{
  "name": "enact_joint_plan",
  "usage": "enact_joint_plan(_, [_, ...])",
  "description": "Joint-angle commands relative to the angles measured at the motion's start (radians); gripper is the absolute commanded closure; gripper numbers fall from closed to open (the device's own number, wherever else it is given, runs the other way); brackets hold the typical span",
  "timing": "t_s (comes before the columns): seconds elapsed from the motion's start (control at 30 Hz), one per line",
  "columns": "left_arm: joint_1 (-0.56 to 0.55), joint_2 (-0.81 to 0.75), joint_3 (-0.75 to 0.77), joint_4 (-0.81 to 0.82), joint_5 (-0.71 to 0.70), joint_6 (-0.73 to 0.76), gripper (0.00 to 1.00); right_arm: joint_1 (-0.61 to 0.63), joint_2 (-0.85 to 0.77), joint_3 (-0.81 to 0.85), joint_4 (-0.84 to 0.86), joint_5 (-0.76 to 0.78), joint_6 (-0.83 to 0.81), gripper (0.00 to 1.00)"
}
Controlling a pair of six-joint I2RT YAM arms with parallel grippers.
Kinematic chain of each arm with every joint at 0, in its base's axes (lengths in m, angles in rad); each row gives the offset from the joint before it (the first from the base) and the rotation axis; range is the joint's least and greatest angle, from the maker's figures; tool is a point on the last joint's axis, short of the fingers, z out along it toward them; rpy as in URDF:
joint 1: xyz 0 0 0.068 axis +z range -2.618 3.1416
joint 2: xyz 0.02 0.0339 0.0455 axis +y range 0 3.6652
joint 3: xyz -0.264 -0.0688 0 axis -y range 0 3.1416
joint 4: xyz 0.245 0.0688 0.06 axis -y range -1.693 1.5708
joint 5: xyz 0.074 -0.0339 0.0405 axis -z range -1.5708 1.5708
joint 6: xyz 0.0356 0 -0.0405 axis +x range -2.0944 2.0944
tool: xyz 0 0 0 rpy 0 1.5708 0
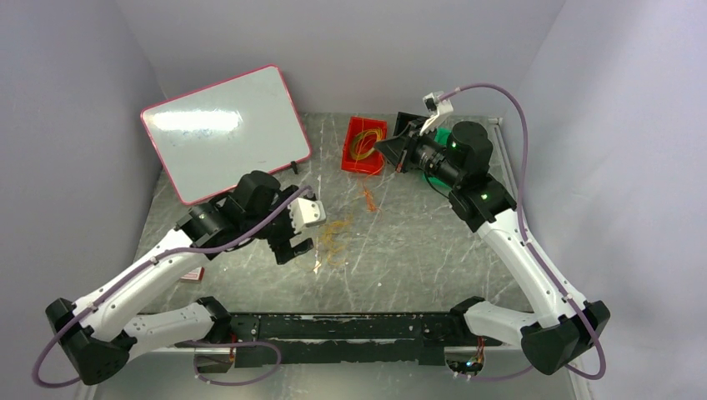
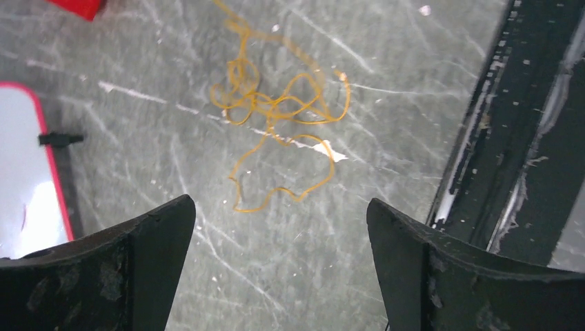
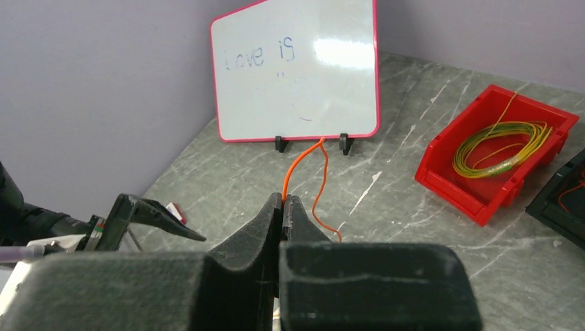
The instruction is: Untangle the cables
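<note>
A loose tangle of thin yellow-orange cables [image 1: 333, 239] [image 2: 274, 109] lies flat on the grey marble table. My left gripper [image 1: 298, 240] [image 2: 279, 202] hovers just left of the tangle, open wide, with only bare table between its fingers. My right gripper [image 1: 387, 148] [image 3: 283, 198] is raised by the red bin and shut on a single orange-red cable [image 3: 303, 157], which arcs out of the jaws and trails down. An orange-red strand [image 1: 368, 198] shows below that gripper. A coil of yellow-green cables [image 3: 498, 147] [image 1: 367, 142] rests in the red bin.
The red bin [image 1: 348, 150] [image 3: 469, 194] stands at the back centre, a black bin [image 1: 408, 125] [image 3: 560, 200] beside it. A pink-framed whiteboard [image 1: 225, 133] [image 3: 296, 69] leans at the back left. A black rail [image 1: 350, 327] [image 2: 510, 138] runs along the near edge.
</note>
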Motion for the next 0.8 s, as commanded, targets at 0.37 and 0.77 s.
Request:
enact_joint_plan(0.37, [-0.004, -0.199, -0.388, 0.972, -0.016, -0.2, 0.0, 0.004, -0.028, -0.011, 0.073, -0.121, 0.067, 1.0])
enact_joint_plan(0.77, [-0.006, 0.101, -0.527, 1.517, 0.078, -0.111, 0.06, 0.003, -0.041, 0.067, 0.089, -0.29, 0.09, 1.0])
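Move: The orange-yellow knot hangs on the orange cable held by the right hand, about 10 cm ahead of the open left hand, 13 cm to its right and a couple of centimetres lower. From the right fingertips it lies some 18 cm below and about 3 cm left. The yellow cable pile on the table is roughly 6 cm ahead of the left hand, 4 cm right and 20 cm below; the red crate stands about 30 cm ahead and 13 cm right. The hanging orange-yellow knot is closed in on from both sides: the wide-open left hand, after hanging back briefly, goes about 8 cm right and 6 cm forward towards it, its wrist swinging up some 40 degrees until the fingers point nearly level. The right hand keeps its pinch on the orange cable, draws back a few centimetres, rises and shifts left, turning slightly counter-clockwise. ##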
